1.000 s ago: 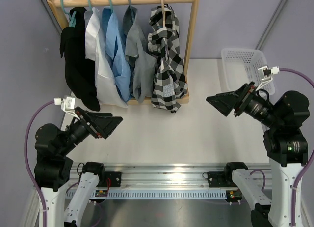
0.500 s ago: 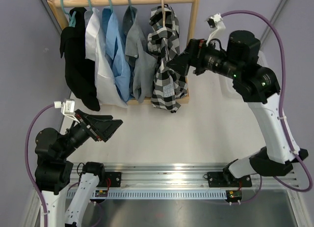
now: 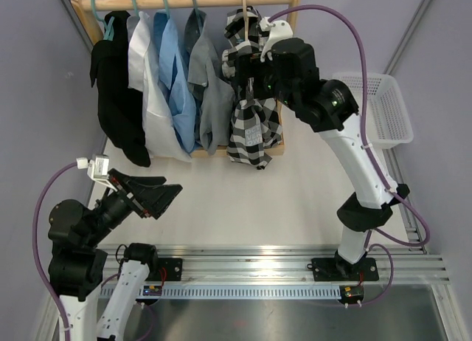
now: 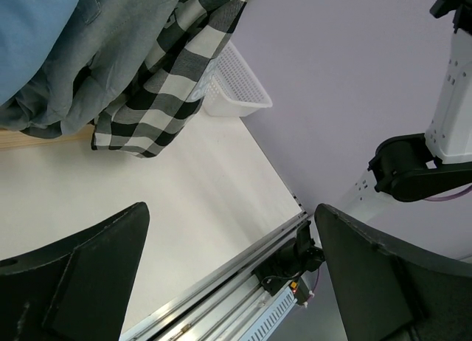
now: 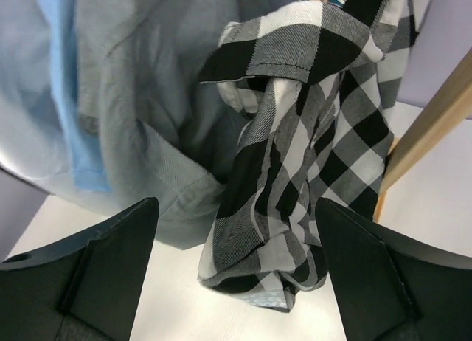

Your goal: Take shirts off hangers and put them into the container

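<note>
Five shirts hang on the wooden rack (image 3: pixel 293 53): black (image 3: pixel 118 105), white (image 3: pixel 151 97), light blue (image 3: pixel 177 83), grey (image 3: pixel 208 90) and black-and-white checked (image 3: pixel 254 127). Teal hanger hooks (image 3: pixel 165 3) and one pale wood hanger (image 3: pixel 244 1) sit over the rail. My right gripper (image 3: pixel 245 69) is open, up against the checked shirt (image 5: pixel 295 149), whose bunched cloth lies just beyond and between the spread fingers (image 5: pixel 118 245). My left gripper (image 3: pixel 166 193) is open and holds nothing, high over the table at the near left. The white mesh container (image 3: pixel 376 108) stands at the right.
The rack's upright post (image 5: pixel 435 127) stands just right of the checked shirt. The grey shirt (image 5: pixel 147 97) hangs close on its left. The metal rail with the arm bases (image 3: pixel 258 263) runs along the near edge. The right arm's base (image 4: pixel 413 167) shows in the left wrist view.
The right arm has swung from beside the container up and leftwards to the checked shirt on the rack. The left arm has barely moved. Both grippers stay open.
</note>
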Controlling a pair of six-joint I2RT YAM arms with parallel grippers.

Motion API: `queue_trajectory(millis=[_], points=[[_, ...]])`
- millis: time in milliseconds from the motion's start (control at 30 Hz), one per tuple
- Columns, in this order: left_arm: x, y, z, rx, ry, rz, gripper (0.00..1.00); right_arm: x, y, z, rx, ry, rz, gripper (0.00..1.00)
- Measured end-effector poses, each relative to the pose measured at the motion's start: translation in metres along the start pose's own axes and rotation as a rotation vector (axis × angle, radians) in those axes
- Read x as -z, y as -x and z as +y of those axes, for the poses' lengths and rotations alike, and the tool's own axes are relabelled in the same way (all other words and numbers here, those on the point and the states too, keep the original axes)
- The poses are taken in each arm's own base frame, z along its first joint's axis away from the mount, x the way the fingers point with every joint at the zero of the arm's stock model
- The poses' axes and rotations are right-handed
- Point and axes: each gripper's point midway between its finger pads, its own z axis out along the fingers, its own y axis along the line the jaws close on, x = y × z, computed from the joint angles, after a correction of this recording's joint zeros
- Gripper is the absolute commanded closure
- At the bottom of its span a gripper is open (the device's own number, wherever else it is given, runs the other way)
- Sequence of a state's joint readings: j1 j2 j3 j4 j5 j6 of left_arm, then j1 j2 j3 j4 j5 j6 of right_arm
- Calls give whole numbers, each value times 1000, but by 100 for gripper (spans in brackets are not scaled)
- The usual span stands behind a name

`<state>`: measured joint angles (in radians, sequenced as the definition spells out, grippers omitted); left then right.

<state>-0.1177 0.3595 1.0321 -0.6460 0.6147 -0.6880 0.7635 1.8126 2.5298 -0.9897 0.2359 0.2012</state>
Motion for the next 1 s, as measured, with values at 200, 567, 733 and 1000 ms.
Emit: queue_trajectory(millis=[200, 567, 733, 1000], points=[[5, -4, 1, -4, 9, -9, 1, -27, -12, -12, 29, -131, -5, 24], [6, -17, 13, 20, 31, 9, 1, -52, -5, -29, 58, -253, -71, 64], [6, -20, 15, 27, 37, 14, 1, -70, -18, -34, 87, -301, -49, 100], [7, -24, 18, 34, 43, 19, 1, -72, -20, -42, 106, -343, -71, 100]])
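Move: The checkered shirt hangs right in front of my right hand, its gathered front about 7 cm ahead, neither left nor right, and some 6 cm lower. The grey shirt hangs about 9 cm to the left of it at the same depth; the rack's right post stands roughly 9 cm to this hand's right and 9 cm ahead. From my left hand the checkered shirt is about 31 cm ahead, 20 cm to the right and slightly higher. I push my open right hand forward about 7 cm and down some 5 cm into the front of the checkered shirt, turning the wrist roughly 20 degrees clockwise as I go, and shut the fingers from wide open until they pinch a fold just below the collar. My left hand, empty and open, sinks about 3 cm. ##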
